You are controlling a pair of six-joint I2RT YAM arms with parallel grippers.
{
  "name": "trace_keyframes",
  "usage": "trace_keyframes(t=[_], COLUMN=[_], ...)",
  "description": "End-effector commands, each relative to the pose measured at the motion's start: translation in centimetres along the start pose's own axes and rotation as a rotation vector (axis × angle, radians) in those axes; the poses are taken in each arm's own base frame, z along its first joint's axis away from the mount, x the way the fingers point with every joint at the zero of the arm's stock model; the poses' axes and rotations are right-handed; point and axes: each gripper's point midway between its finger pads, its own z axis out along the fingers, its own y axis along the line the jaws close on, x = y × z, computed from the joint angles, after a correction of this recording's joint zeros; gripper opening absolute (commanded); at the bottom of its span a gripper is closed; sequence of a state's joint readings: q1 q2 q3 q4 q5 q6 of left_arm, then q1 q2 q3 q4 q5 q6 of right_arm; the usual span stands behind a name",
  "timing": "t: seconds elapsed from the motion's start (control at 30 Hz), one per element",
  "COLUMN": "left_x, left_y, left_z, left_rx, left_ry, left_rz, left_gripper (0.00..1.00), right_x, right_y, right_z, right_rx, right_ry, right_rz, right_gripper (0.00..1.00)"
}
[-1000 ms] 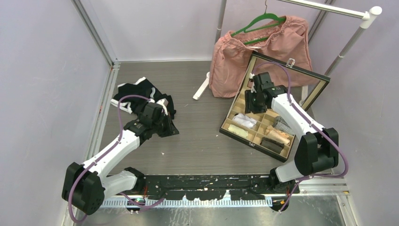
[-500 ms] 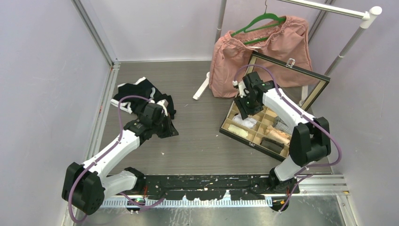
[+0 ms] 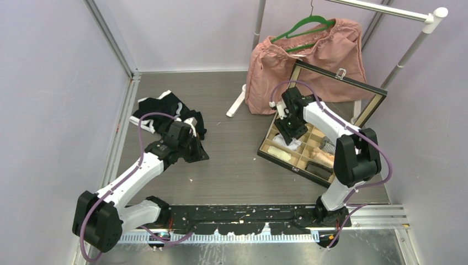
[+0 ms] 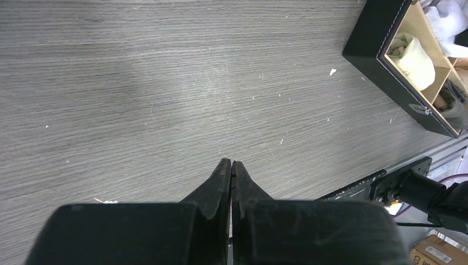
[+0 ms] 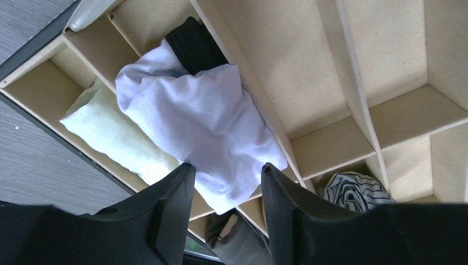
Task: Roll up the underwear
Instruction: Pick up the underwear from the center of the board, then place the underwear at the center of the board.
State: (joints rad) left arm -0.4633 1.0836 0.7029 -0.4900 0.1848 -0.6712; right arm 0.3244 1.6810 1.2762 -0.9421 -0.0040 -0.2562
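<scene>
A mostly white underwear (image 5: pixel 204 121) with a black band (image 5: pixel 193 47) lies loosely bunched across a divider in the compartment box (image 3: pixel 274 157). My right gripper (image 5: pixel 226 165) hovers just over it, open, its fingertips on either side of the cloth's near edge. From above, that gripper (image 3: pixel 288 130) is over the box's left end, with the white cloth (image 3: pixel 287 142) below it. A heap of black and white underwear (image 3: pixel 160 110) lies at the left. My left gripper (image 4: pixel 231 163) is shut and holds nothing, pointing at bare table beside that heap (image 3: pixel 194 150).
The box holds a cream roll (image 5: pixel 116 138), a striped roll (image 5: pixel 356 193) and other rolled items; its lid (image 3: pixel 353 88) stands open behind. A pink garment (image 3: pixel 309 61) hangs on a green hanger (image 3: pixel 303 25) from a rail (image 3: pixel 386 8). The box corner (image 4: pixel 381 49) shows in the left wrist view.
My right arm has turned its gripper and lowered it a little over the box's left compartments, above the white underwear. The left arm has hardly moved.
</scene>
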Motion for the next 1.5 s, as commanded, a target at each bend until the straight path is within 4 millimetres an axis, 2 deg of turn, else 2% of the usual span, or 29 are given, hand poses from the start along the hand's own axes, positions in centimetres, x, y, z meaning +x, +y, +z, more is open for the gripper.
trace_keyframes(t=[0.0, 0.23, 0.43, 0.53, 0.63, 0.73, 0.83, 0.93, 1.07, 1.27, 1.37, 1.47], left_x=[-1.4, -1.3, -1.3, -1.3, -1.4, -1.4, -1.5, -1.5, -1.3, -1.2, -1.1, -0.8], left_y=[-1.5, -1.3, -1.3, -1.3, -1.2, -1.3, -1.2, -1.2, -1.0, -0.2, 0.6, 1.4], left_z=[-1.2, -1.4, -1.5, -1.5, -1.5, -1.6, -1.6, -1.7, -1.7, -2.3, -2.9, -3.5], left_rx=[0.048, 0.043, 0.041, 0.042, 0.039, 0.04, 0.037, 0.036, 0.031, -0.004, -0.034, -0.062], left_ry=[-0.044, -0.047, -0.05, -0.052, -0.055, -0.058, -0.065, -0.071, -0.072, -0.091, -0.116, -0.134], left_rz=[0.028, 0.026, 0.026, 0.025, 0.023, 0.021, 0.014, 0.009, 0.003, -0.006, -0.019, -0.027], left_gripper=[0.01, 0.01, 0.01, 0.01, 0.01, 0.01, 0.01, 0.01, 0.01, 0.01, 0.01, 0.01], right_x=[0.4, 1.2, 0.7, 0.0, -1.2, -2.7, -4.2, -4.7, -6.4, -10.5, -12.2, -13.2], right_y=[0.5, 1.3, 1.8, 2.1, 2.1, 2.9, 5.3, 7.8, 11.1, 16.7, 18.8, 21.8], right_z=[1.1, 2.9, 2.8, 1.7, -0.2, -2.8, -4.6, -4.6, -3.5, -2.0, -0.6, 1.5], right_rx=[-0.025, -0.059, -0.074, -0.085, -0.076, -0.113, -0.189, -0.209, -0.247, -0.25, -0.208, -0.201], right_ry=[0.029, 0.061, 0.052, -0.002, -0.1, -0.213, -0.31, -0.329, -0.338, -0.386, -0.392, -0.372], right_rz=[-0.001, 0.04, 0.096, 0.125, 0.161, 0.213, 0.261, 0.262, 0.338, 0.358, 0.335, 0.273], right_gripper=[0.52, 0.47, 0.14, 0.03, 0.01, 0.01, 0.01, 0.01, 0.01, 0.01, 0.01, 0.01])
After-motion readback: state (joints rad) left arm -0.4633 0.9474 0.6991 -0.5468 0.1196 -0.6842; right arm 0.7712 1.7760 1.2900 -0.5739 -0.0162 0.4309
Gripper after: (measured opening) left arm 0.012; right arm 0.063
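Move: The white underwear lies in its compartment of the open case, its middle some 2 cm left of the right fingertips, level with them fore and aft, and about 4 cm below. The cream cloth sits 5 cm back and 5 cm left of that hand, the striped roll about 14 cm right and 1 cm back, and the case's left corner roughly 14 cm left and 5 cm back. From the left hand, the underwear is some 32 cm right and 5 cm ahead. Lower the right gripper about 3 cm into the case and close it on the underwear, pinching it towards its right-hand end. Lift it clear of the compartment, then carry it left roughly 20 cm past the case's left corner, rolling the hand's left side up some 20 degrees and sinking again towards the bare table. Keep the grip; let the shut left gripper rise about 2 cm. ##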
